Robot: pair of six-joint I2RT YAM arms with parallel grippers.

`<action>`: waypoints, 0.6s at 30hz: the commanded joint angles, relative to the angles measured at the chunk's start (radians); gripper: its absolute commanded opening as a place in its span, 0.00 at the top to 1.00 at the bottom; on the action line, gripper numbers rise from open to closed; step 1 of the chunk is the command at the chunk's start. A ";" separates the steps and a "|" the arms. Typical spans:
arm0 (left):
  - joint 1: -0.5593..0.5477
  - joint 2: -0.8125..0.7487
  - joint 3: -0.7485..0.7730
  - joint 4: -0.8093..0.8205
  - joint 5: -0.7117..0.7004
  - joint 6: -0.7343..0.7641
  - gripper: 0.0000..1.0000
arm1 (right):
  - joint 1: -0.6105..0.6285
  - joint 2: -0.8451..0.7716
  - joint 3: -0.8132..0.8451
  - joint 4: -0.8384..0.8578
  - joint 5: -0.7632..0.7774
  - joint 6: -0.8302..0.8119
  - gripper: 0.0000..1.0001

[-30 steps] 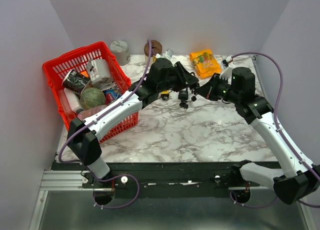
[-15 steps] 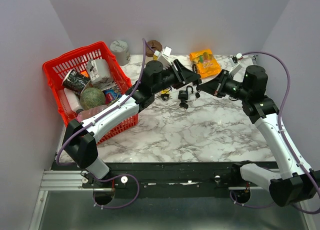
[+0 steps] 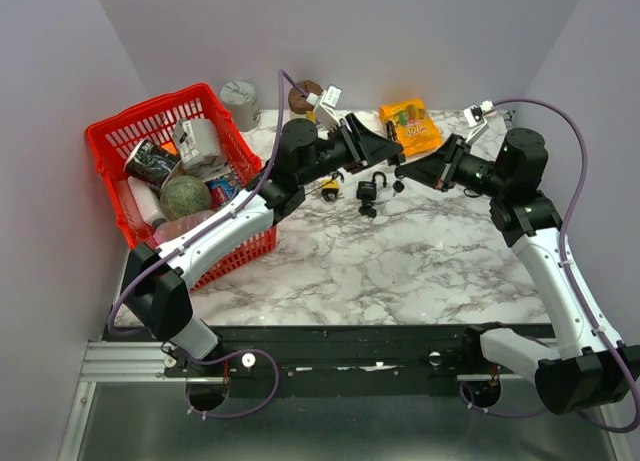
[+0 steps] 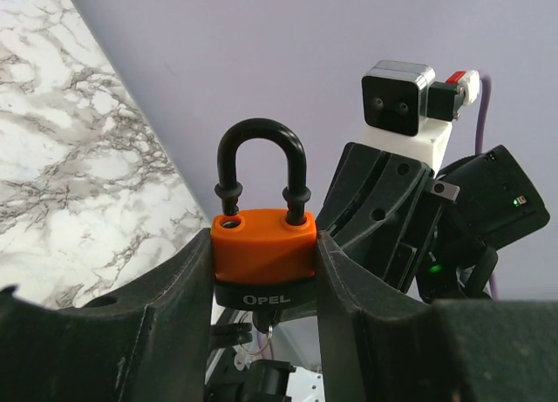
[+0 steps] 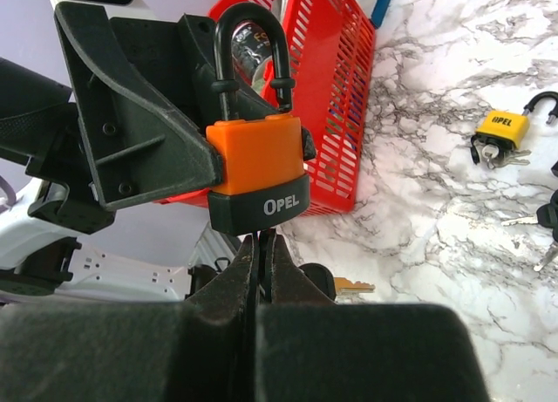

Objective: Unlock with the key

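Note:
An orange padlock with a black base marked OPEL and a black shackle is clamped by its sides between my left gripper's fingers. It hangs above the table near the back. In the right wrist view the same padlock sits just above my right gripper, which is shut on a thin key. The key sticks into the padlock's underside, a ring dangling from it. From above, the left gripper and right gripper meet tip to tip.
A red basket full of items stands at the left. On the marble lie a yellow padlock with keys, a black padlock and a loose brass key. An orange snack bag is at the back.
Both grippers have risen off the table together and shifted toward the back, the padlock and key staying between them. The right arm has swung outward to the right.

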 commanded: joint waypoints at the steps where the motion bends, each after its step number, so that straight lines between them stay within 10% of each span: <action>1: -0.021 -0.034 -0.007 -0.042 0.195 -0.004 1.00 | -0.020 -0.002 0.015 0.123 0.056 -0.038 0.83; 7: 0.031 -0.034 -0.015 -0.043 0.245 0.018 1.00 | -0.025 -0.061 -0.013 0.074 0.033 -0.090 0.35; 18: 0.094 -0.080 -0.001 -0.046 0.662 0.167 1.00 | -0.033 -0.023 0.246 -0.068 -0.183 -0.257 0.17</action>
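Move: The orange padlock is already held in the left fingers, shackle forward, its key about 3 cm back and 1 cm right of the left hand point. The right fingers are shut on that key; from them the orange padlock sits roughly 4 cm ahead and 2 cm left, at the same height. On the table some 25 cm below, the black padlock lies about 9 cm ahead and 4 cm left of the right hand, the yellow padlock about 9 cm ahead and 14 cm left. Opening first, almost on the spot, the right fingers spread wide and let go of the key; then the right hand lifts clear of the orange padlock by about 5 cm, drawing back 2 cm and tipping its fingers up. The left hand keeps its grip on the orange padlock and eases away, back some 4 cm, down and a little left, swinging about 15 degrees clockwise. ##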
